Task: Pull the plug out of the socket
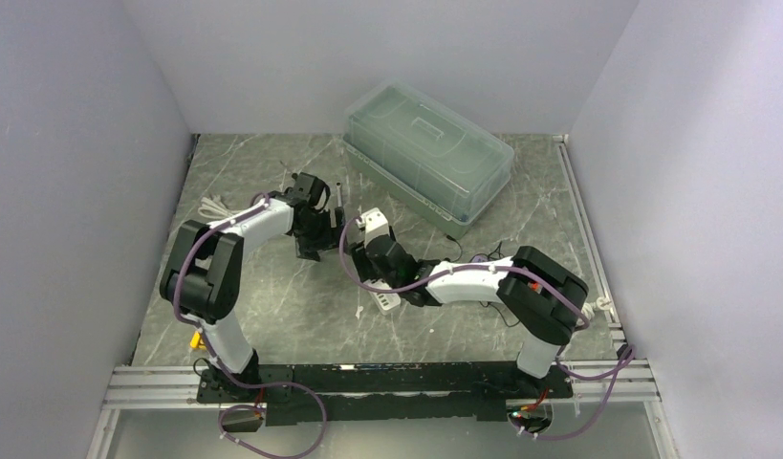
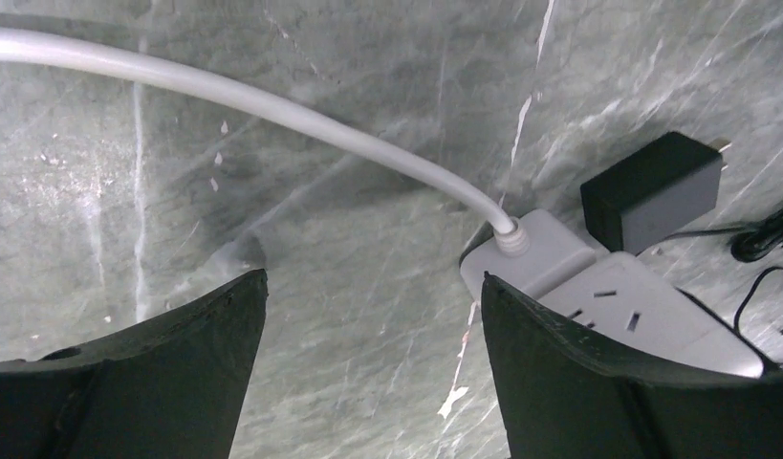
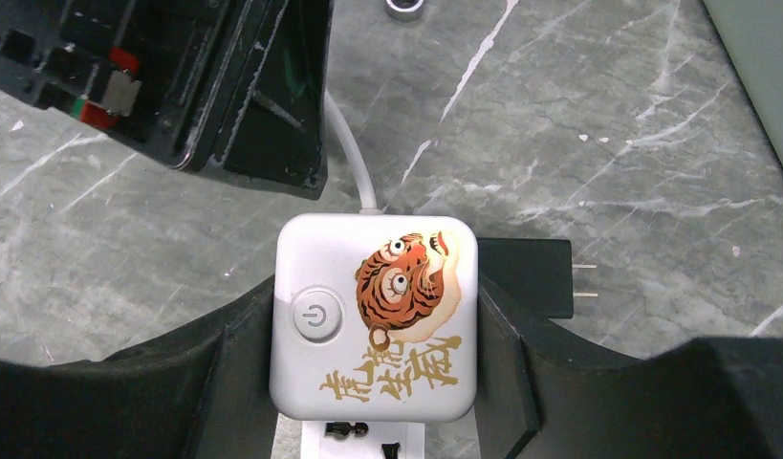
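The socket (image 3: pixel 373 316) is a white power strip; the plug is a square white block that bears a tiger picture and a power button. My right gripper (image 3: pixel 376 287) is shut on that block, one finger pressed to each side. A black adapter lies on the table beside the plug with its two prongs bare, out of the socket. In the left wrist view the black adapter rests just past the socket (image 2: pixel 598 277). My left gripper (image 2: pixel 373 279) stands open over bare table next to the socket's cord end. In the top view both grippers (image 1: pixel 311 229) (image 1: pixel 378 247) meet at mid-table.
The socket's white cord (image 2: pixel 272 105) runs off to the left towards a coil (image 1: pixel 213 206). A clear lidded plastic box (image 1: pixel 427 153) stands at the back right. A thin black cable (image 2: pixel 765 239) lies right of the black adapter. Grey walls close in the table.
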{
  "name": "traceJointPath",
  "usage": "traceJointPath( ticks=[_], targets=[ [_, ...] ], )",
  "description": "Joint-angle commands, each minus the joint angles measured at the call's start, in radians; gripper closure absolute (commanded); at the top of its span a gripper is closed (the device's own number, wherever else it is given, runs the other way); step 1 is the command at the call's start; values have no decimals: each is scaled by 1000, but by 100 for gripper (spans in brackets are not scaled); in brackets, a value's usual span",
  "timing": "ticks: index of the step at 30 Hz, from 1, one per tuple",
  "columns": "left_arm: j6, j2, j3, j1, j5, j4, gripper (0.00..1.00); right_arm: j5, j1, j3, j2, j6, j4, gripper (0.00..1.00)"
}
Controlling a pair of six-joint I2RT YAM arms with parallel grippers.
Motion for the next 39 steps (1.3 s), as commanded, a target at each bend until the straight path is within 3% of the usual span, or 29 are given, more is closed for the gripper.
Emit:
traceJointPath(
  ticks=[1, 9, 12, 21, 26, 39],
  targets=[
    [-95, 15, 41, -1, 16, 83, 16, 7, -4, -13, -34, 18, 33, 100],
    [-193, 54, 20, -1, 8, 147, 27, -17, -3, -44, -56, 28, 79, 100],
    [-212, 77, 21, -1, 30, 157, 40, -22, -2, -51, -61, 30, 89, 100],
    [-241, 121, 15, -3, 91, 183, 36, -21, 2, -58, -63, 29, 106, 100],
    [-250, 131, 10, -19, 110, 188, 39, -12, 11, -74, -78, 27, 128, 100],
    [-283, 89, -19, -57, 93, 206, 62, 2, 21, -102, -108, 42, 161, 100]
  ],
)
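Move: The socket strip's cord end lies about 6 cm to the left hand's right, 1 cm ahead and 2 cm below its pads. The white plug sits on the strip some 8 cm to that hand's right and 2 cm back, a black adapter 12 cm right and 3 cm ahead, the wrench 11 cm ahead and 3 cm right. The right hand already grips the plug; from it the cord end is about 3 cm ahead, 2 cm left and 4 cm lower. The low left hand goes about 5 cm to its right towards the socket strip's cord end, first easing forward nearly 3 cm and later drawing back a little, sinking about 1 cm and turning some 10 degrees while its fingers close to roughly half their first gap over the root of the white cord. The right hand keeps its hold on the plug and draws back about 1.5 cm with it; whether the left fingers touch the cord or the strip can't be seen. ##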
